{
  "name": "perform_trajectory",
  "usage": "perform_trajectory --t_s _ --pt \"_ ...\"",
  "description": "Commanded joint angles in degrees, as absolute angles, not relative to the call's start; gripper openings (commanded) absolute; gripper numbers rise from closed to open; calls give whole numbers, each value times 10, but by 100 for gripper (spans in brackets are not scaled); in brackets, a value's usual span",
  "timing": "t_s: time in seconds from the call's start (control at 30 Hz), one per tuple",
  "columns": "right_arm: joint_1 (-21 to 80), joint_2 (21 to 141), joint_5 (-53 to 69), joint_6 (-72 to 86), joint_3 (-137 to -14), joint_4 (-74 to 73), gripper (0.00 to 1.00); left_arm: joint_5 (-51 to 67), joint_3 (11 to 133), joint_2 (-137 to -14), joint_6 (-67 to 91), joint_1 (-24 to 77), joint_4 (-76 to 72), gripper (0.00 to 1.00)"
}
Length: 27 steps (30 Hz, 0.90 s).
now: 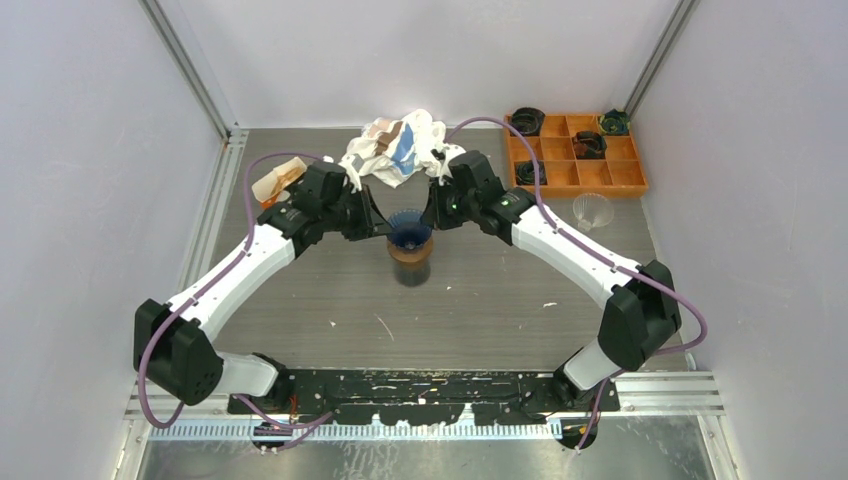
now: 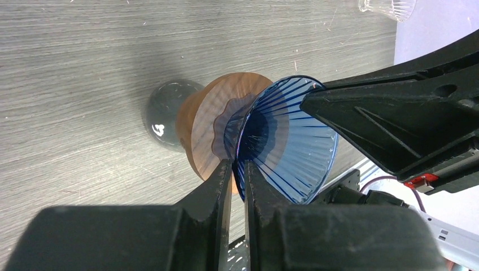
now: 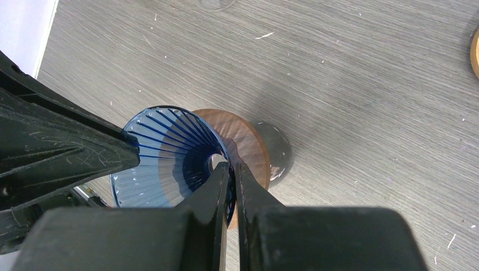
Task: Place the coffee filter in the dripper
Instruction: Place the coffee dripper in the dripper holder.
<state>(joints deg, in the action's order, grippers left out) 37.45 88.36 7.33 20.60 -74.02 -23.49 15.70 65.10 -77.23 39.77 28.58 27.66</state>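
A blue ribbed dripper [image 1: 410,230] [image 2: 294,135] [image 3: 164,152] sits on a wooden collar [image 2: 203,124] [image 3: 251,141] over a dark stand [image 2: 166,113] [image 3: 277,149] at mid-table. My left gripper [image 1: 385,228] [image 2: 238,164] is shut on the dripper's left rim. Opposite it, my right gripper [image 1: 428,222] [image 3: 230,166] is pinched shut on the right wall. Nothing lies inside the dripper. A pale, tan-edged paper-like thing [image 1: 275,185], seemingly the coffee filter, lies at the back left behind my left arm.
A crumpled white cloth [image 1: 395,145] lies just behind both wrists. An orange compartment tray [image 1: 575,175] with black parts stands at the back right. A clear glass cone [image 1: 592,210] sits in front of it. Walls close in both sides.
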Motion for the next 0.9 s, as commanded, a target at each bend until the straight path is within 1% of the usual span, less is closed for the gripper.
perform_trajectory --t_s 0.0,0.1,0.17,0.27,0.33,0.57,0.63,0.77,0.87 --pt "390 911 67 187 -714 -300 5 155 664 -768 374 299 312 14" --pt "391 903 65 190 -729 -298 9 146 671 -763 374 299 310 16" --pt "390 901 61 193 -742 -301 11 138 677 -761 373 299 311 20" --pt "391 900 57 196 -770 -308 15 129 690 -759 373 299 312 27" --pt "390 901 56 195 -789 -316 19 122 700 -759 372 298 313 30" --pt "389 907 46 190 -853 -347 33 110 742 -764 359 296 330 51" --pt "389 906 47 188 -870 -354 37 107 754 -764 353 294 338 54" --pt "388 897 54 182 -901 -365 46 93 770 -753 335 281 354 64" --pt "385 881 42 172 -913 -374 51 90 771 -737 313 258 359 68"
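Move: Both hands still pinch the blue dripper's rim from opposite sides, with the dripper already standing in the wooden dripper holder. The holder's middle is about 4 cm to the left hand's right, level with it fore and aft and 6 cm below; from the right hand it is about 4 cm left, 1 cm back and 6 below. The dripper's middle is straight above the holder, only 3 cm under the hands, and the glass beaker's is straight beneath it, some 13 cm below them. Opening first, the left fingers let go of the dripper's left rim, then the hand rises about 4.5 cm, drifting slightly forward and left. A moment later the right fingers start to open; that hand eases back about 1 cm, dips slightly, then lifts away to finish about 4 cm higher, off the right rim, its fingers about half open. ##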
